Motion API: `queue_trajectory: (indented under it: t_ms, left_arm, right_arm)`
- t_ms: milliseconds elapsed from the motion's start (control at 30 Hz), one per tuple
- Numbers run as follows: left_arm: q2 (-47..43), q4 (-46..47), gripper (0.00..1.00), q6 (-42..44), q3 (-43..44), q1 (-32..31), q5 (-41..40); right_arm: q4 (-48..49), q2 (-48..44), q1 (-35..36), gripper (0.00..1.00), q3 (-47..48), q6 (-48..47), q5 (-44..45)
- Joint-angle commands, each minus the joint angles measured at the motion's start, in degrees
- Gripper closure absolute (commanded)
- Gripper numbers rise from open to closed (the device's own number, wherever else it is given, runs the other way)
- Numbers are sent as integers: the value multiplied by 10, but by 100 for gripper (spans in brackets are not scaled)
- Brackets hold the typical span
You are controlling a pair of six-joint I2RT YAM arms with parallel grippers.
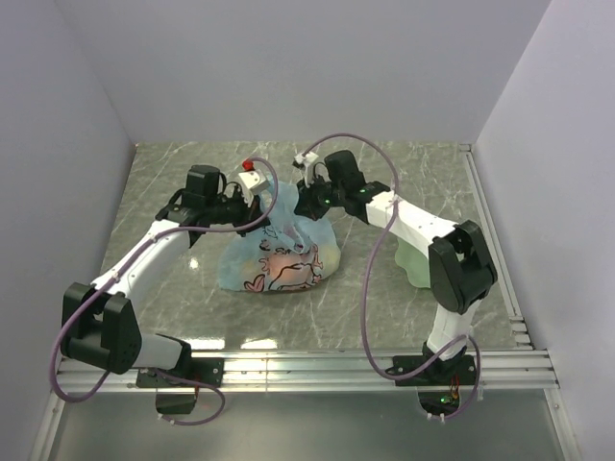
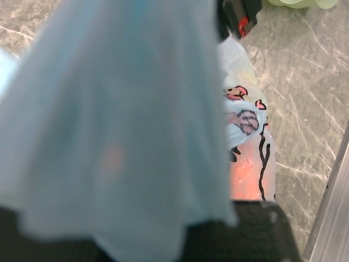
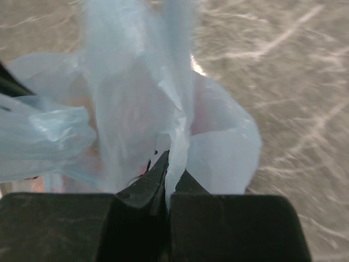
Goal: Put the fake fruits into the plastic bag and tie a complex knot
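Note:
The plastic bag [image 1: 279,257], light blue with a pink-and-dark cartoon print, lies bulging at the table's middle. The fake fruits show only as an orange-pink glow through its skin [image 2: 246,176]. My left gripper [image 1: 253,195] is at the bag's upper left, shut on a broad blue sheet of the bag [image 2: 120,120] that drapes over its fingers and fills the left wrist view. My right gripper [image 3: 170,180] is at the bag's upper right, jaws shut on a thin twisted strip of the bag [image 3: 180,147]. The bag's top [image 1: 287,224] is bunched between the grippers. Whether a knot sits there I cannot tell.
A pale green wavy-edged plate [image 1: 411,264] lies right of the bag, partly behind the right arm, and its edge shows in the left wrist view [image 2: 297,3]. White walls close the table on three sides. A metal rail [image 1: 307,365] runs along the near edge.

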Motion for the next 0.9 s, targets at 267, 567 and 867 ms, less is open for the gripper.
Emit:
queue_trajectory:
  t_ms: [267,567,867]
  left_arm:
    - [-91,14,100,-78,-53,-12,-59]
    - [-162,-10,36,-239,-12,74,-17]
    - [-72,-87,17,-278,217,149,13]
  right_arm:
    - [72,-138,-6,100,-83,55,140]
    - [159,-164,-15,100,-157,34,49]
    - [200,-174,-10,100,-164,-4,59]
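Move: Both hands hold the plastic bag's gathered handles. From the left hand, the filled bag's body lies about 3 cm back, 4 cm to its right and some 13 cm below; the right gripper is about 10 cm to its right and 2 cm ahead, at much the same height. From the right hand, the bag's body is roughly 4 cm back, 6 cm to its left and 12 cm below. After barely moving at first, the left hand draws back about 3 cm, then opens its fingers wide and lets go of its handle, swinging up some 15 cm and about 8 cm to the left, away from the bag, while coming forward again and turning some 25 degrees counter-clockwise with its left side dipping. The shut right gripper keeps its pinch on the other handle, edging about 4 cm up and as far to the right, away from the left hand, with a slight dip back and down midway. ##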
